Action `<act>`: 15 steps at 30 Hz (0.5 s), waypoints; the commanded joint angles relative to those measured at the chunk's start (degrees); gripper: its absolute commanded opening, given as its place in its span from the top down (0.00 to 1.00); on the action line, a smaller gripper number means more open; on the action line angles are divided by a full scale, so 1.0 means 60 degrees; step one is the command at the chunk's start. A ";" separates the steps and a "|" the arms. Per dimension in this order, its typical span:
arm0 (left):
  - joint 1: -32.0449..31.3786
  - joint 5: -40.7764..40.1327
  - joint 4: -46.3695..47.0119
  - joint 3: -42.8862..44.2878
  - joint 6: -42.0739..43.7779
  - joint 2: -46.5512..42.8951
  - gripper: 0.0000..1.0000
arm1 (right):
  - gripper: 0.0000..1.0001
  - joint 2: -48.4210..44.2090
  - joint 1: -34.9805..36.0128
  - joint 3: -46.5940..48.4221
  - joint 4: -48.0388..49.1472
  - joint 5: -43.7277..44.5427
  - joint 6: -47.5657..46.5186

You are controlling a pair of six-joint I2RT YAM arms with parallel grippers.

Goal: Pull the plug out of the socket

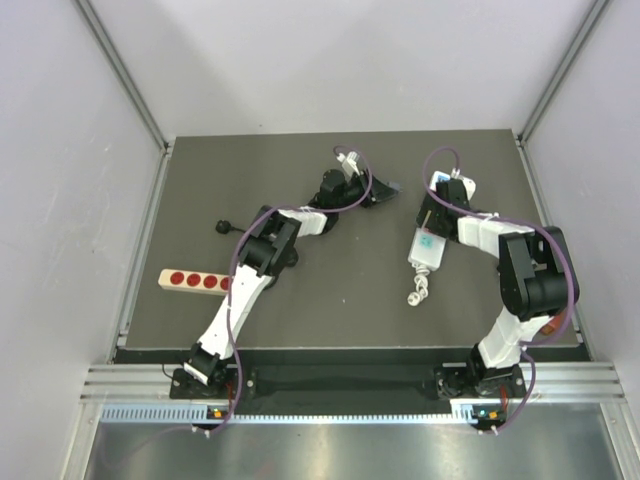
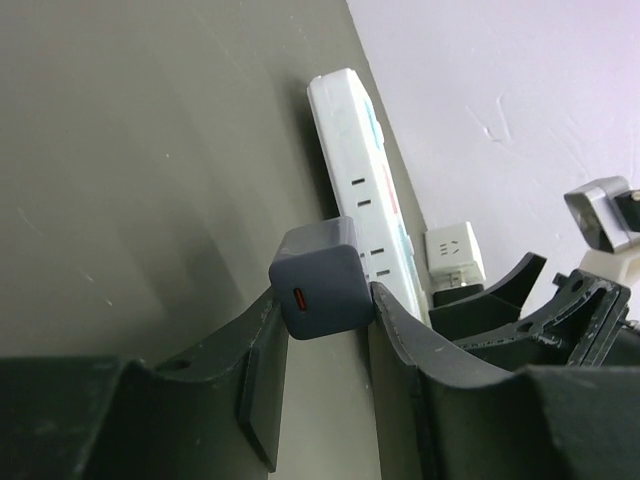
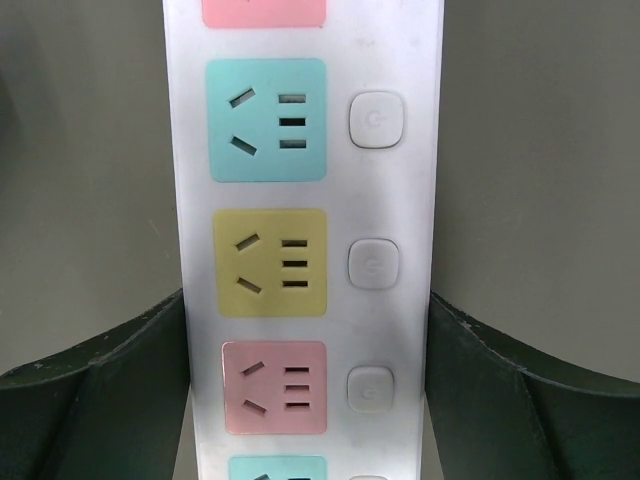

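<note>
The socket [image 3: 305, 250] is a long white strip with cyan, yellow and pink outlet faces. It lies on the dark mat, and in the top view the socket [image 1: 429, 247] points toward me. My right gripper [image 3: 308, 320] is shut on it, one finger against each long side. The plug [image 2: 320, 280] is a small grey cube with an orange slot, pinched between the tips of my left gripper [image 2: 325, 300]. In the top view the left gripper [image 1: 388, 188] holds it left of the strip, with a gap of mat between them. In the left wrist view the socket [image 2: 360, 170] lies just behind the plug.
A beige strip with red round spots [image 1: 193, 280] lies at the mat's left edge, partly under the left arm. A small black plug [image 1: 224, 227] sits further back on the left. The socket's coiled white cord [image 1: 417, 291] trails toward me. Grey walls enclose the table.
</note>
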 commanded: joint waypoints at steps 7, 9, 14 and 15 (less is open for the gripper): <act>-0.0022 -0.0569 -0.0643 -0.1630 0.2531 -0.2506 1.00 | 1.00 0.0243 -0.0041 0.0277 -0.0130 0.0119 -0.0034; -0.0037 -0.0818 -0.0789 -0.2377 0.3072 -0.3105 1.00 | 1.00 0.0258 -0.0026 0.0321 -0.0145 0.0060 -0.0078; -0.0022 -0.0952 -0.0951 -0.3711 0.3397 -0.4118 1.00 | 0.92 0.0360 0.0340 0.0540 -0.0320 0.0499 -0.0269; -0.0051 -0.0922 -0.0951 -0.3901 0.3397 -0.4482 1.00 | 0.88 0.0360 0.0398 0.0555 -0.0350 0.0601 -0.0284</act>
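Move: The left fingers hold the small dark plug, already off; the socket strip's middle lies about 10 cm to that hand's right, 8 cm back and 4 cm lower, and the coiled black cable some 26 cm to its left, 18 cm back and 6 cm down. The right hand straddles the strip's middle, which is about 1 cm back, 1 cm below it and centred sideways; the plug is 9 cm to its left, 7 cm ahead and 3 cm higher. Leftward and back, then climbing more and more, the left hand carries the plug about 5 cm or more away from the strip, with the rise coming only in the last part. Its wrist rolls some 15 degrees, the fingertips dipping a little, while its fingers keep their hold. The right hand stays almost in place, still gripping the socket strip by both sides. ##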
